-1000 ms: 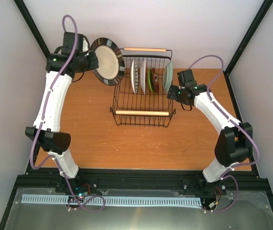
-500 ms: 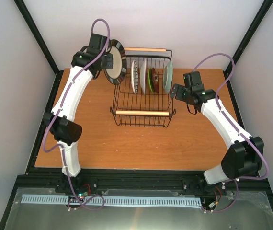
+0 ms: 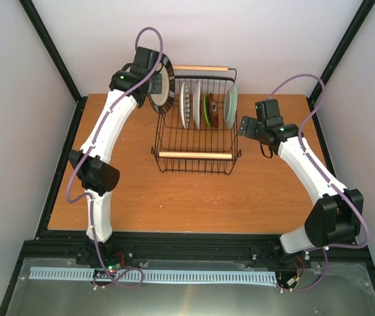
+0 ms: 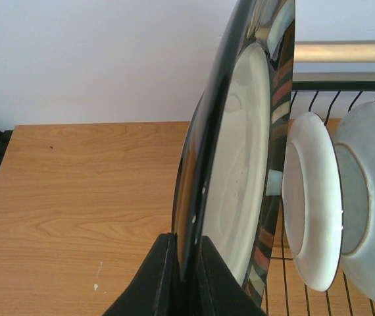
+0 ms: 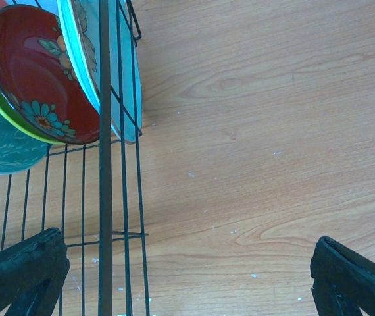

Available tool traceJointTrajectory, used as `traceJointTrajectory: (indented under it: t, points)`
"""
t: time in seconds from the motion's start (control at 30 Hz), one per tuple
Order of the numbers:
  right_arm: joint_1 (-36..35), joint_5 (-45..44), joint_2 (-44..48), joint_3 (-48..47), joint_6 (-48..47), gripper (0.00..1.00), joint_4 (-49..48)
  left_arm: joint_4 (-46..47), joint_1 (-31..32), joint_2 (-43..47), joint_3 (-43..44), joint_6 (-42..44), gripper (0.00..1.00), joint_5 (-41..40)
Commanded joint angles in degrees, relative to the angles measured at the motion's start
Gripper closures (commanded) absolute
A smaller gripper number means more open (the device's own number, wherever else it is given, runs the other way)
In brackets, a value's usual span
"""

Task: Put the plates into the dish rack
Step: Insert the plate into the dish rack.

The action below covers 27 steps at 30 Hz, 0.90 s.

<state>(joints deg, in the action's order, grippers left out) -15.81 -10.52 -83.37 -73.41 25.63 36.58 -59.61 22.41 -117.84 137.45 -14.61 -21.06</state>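
Note:
My left gripper (image 3: 153,80) is shut on the rim of the black-rimmed cream plate (image 3: 162,83) and holds it upright on edge, above the far left corner of the dish rack (image 3: 194,157). In the left wrist view the fingers (image 4: 161,276) pinch the plate (image 4: 247,164) beside two white plates (image 4: 309,204) standing in the rack. The rack also holds a lime green plate (image 3: 206,109), a dark red one (image 3: 214,112) and a mint green one (image 3: 230,105). My right gripper (image 3: 240,125) is open and empty, just right of the rack; its wrist view (image 5: 187,283) shows the rack wire (image 5: 105,164) and a red flowered plate (image 5: 36,72).
The rack has wooden rod handles at the far side (image 3: 199,68) and the near side (image 3: 194,155). Bare wooden table (image 3: 194,197) lies in front of the rack and on both sides of it. Black frame posts stand at the far corners.
My left arm has carried the black-rimmed plate right, from the far left of the table to the rack's left edge, turning it edge-on. My right gripper has drawn slightly away from the rack.

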Motion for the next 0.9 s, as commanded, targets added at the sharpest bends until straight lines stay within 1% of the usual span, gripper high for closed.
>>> traceJointTrajectory:
  t: [0.0, 0.37, 0.53, 0.63, 0.87]
  points:
    - [0.82, -0.67, -0.04, 0.46, -0.92, 0.0, -1.22, 9.23, 1.5, 0.42, 4.16, -0.62, 0.99, -3.41]
    - [1.2, -0.38, 0.27, 1.23, -1.97, 0.0, -1.9, 13.27, 4.63, -4.16, 3.95, 1.69, 0.99, -8.89]
    - [1.66, -0.23, 0.07, 1.4, -2.42, 0.0, -2.22, 13.37, 4.69, -5.74, 3.14, 2.69, 0.99, -11.8]
    - [1.73, -0.12, -0.01, 1.42, -2.64, 0.0, -2.46, 13.25, 4.74, -6.35, 2.14, 2.84, 0.99, -12.46]
    - [1.73, 0.41, -0.28, 1.49, -3.47, 0.0, -2.97, 12.92, 5.8, -8.78, 2.89, 3.51, 0.99, -13.75]
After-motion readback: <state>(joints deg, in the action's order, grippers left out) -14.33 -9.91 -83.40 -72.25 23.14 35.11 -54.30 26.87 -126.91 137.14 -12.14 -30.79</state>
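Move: The left hand holds the dark-rimmed plate by its edge. The empty slot it is bound for, at the rack's left side, lies about 11 cm ahead of it, 5 cm to its right and 20 cm below. Just past that stands the striped plate, about 11 cm ahead and 9 cm right, then the white plate, level with it and roughly 13 cm right, both as low. From the right hand the slot is some 18 cm ahead, 28 cm left and 9 cm below. Still pinching the dark-rimmed plate by its edge in shut fingers, the left hand lowers it some 6 cm towards the open slot beside the striped plate. It eases about 3 cm forward too, and about 3 cm right in the first half, after which it goes mostly straight down, rolling some 10 degrees so its left side rises. ##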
